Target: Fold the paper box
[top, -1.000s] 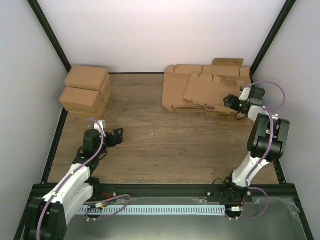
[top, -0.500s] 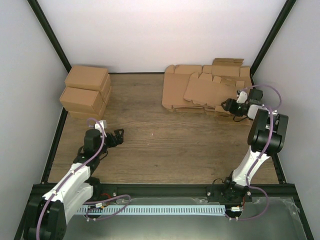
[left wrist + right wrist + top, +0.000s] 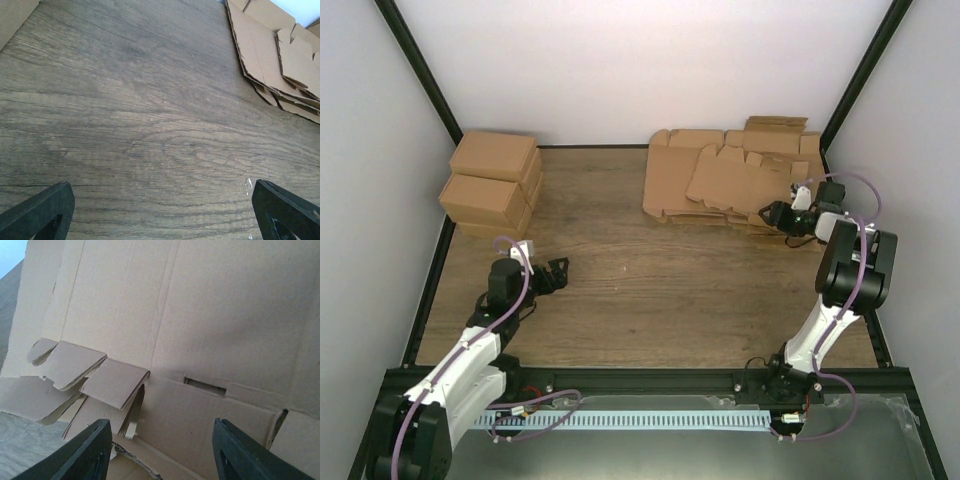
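Observation:
The paper box (image 3: 735, 180) is the flat brown die-cut blank lying on top of a stack of like blanks at the back right. It fills the right wrist view (image 3: 215, 315), showing its notched flaps and a slot. My right gripper (image 3: 767, 213) is part open at the stack's near right edge, its jaws spread partway just above the top blank (image 3: 160, 440) and holding nothing. My left gripper (image 3: 558, 270) is open and empty over bare wood at the left (image 3: 162, 210).
Several folded brown cartons (image 3: 492, 185) are stacked at the back left corner. The stack of blanks (image 3: 280, 55) shows at the upper right of the left wrist view. Black frame posts and white walls bound the wooden table (image 3: 640, 290).
My right gripper has shifted slightly left, closer in on the stack's edge, and its wrist has turned. The left arm has barely moved.

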Action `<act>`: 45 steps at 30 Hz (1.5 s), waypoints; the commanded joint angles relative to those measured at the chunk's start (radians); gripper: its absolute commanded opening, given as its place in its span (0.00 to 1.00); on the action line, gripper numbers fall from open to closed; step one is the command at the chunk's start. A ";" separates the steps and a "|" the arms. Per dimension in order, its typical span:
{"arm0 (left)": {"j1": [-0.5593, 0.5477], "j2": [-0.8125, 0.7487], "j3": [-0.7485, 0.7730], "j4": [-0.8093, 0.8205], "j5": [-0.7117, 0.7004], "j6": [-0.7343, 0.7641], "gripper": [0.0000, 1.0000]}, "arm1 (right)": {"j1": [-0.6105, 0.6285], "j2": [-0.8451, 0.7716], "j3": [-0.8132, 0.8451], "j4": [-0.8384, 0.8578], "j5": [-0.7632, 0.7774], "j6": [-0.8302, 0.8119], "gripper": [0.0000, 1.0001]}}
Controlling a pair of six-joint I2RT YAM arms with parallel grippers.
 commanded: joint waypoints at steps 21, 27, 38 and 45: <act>-0.009 -0.037 0.011 0.020 0.005 0.012 1.00 | 0.071 -0.126 -0.051 -0.046 -0.040 -0.028 0.39; -0.009 -0.037 0.011 0.022 0.004 0.012 1.00 | 0.151 -0.128 0.004 -0.111 0.044 -0.047 0.36; -0.009 -0.033 0.013 0.022 0.000 0.012 1.00 | 0.346 -0.118 0.172 -0.281 0.026 -0.153 0.35; -0.009 -0.027 0.014 0.023 -0.002 0.012 1.00 | 0.355 -0.173 0.244 -0.365 0.182 -0.163 0.44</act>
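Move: The large flat box's near-left flap lies some 28 cm to the right hand's left, about level fore and aft and 4 cm lower. The small top sheet lies about 11 cm ahead and 8 cm left; a loose cardboard strip sits about 8 cm back and 6 cm right. From the left hand, that near-left flap is roughly 17 cm ahead, 38 cm right and 9 cm below. Backing off about 2 cm and lifting slightly first, the right hand then sweeps about 15 cm left, speeding up along the near side of the cardboard stack towards the large flat box's near-left flap. It climbs about 7 cm in all and turns some 25 degrees counter-clockwise, while the empty fingers narrow but stay partly open. ##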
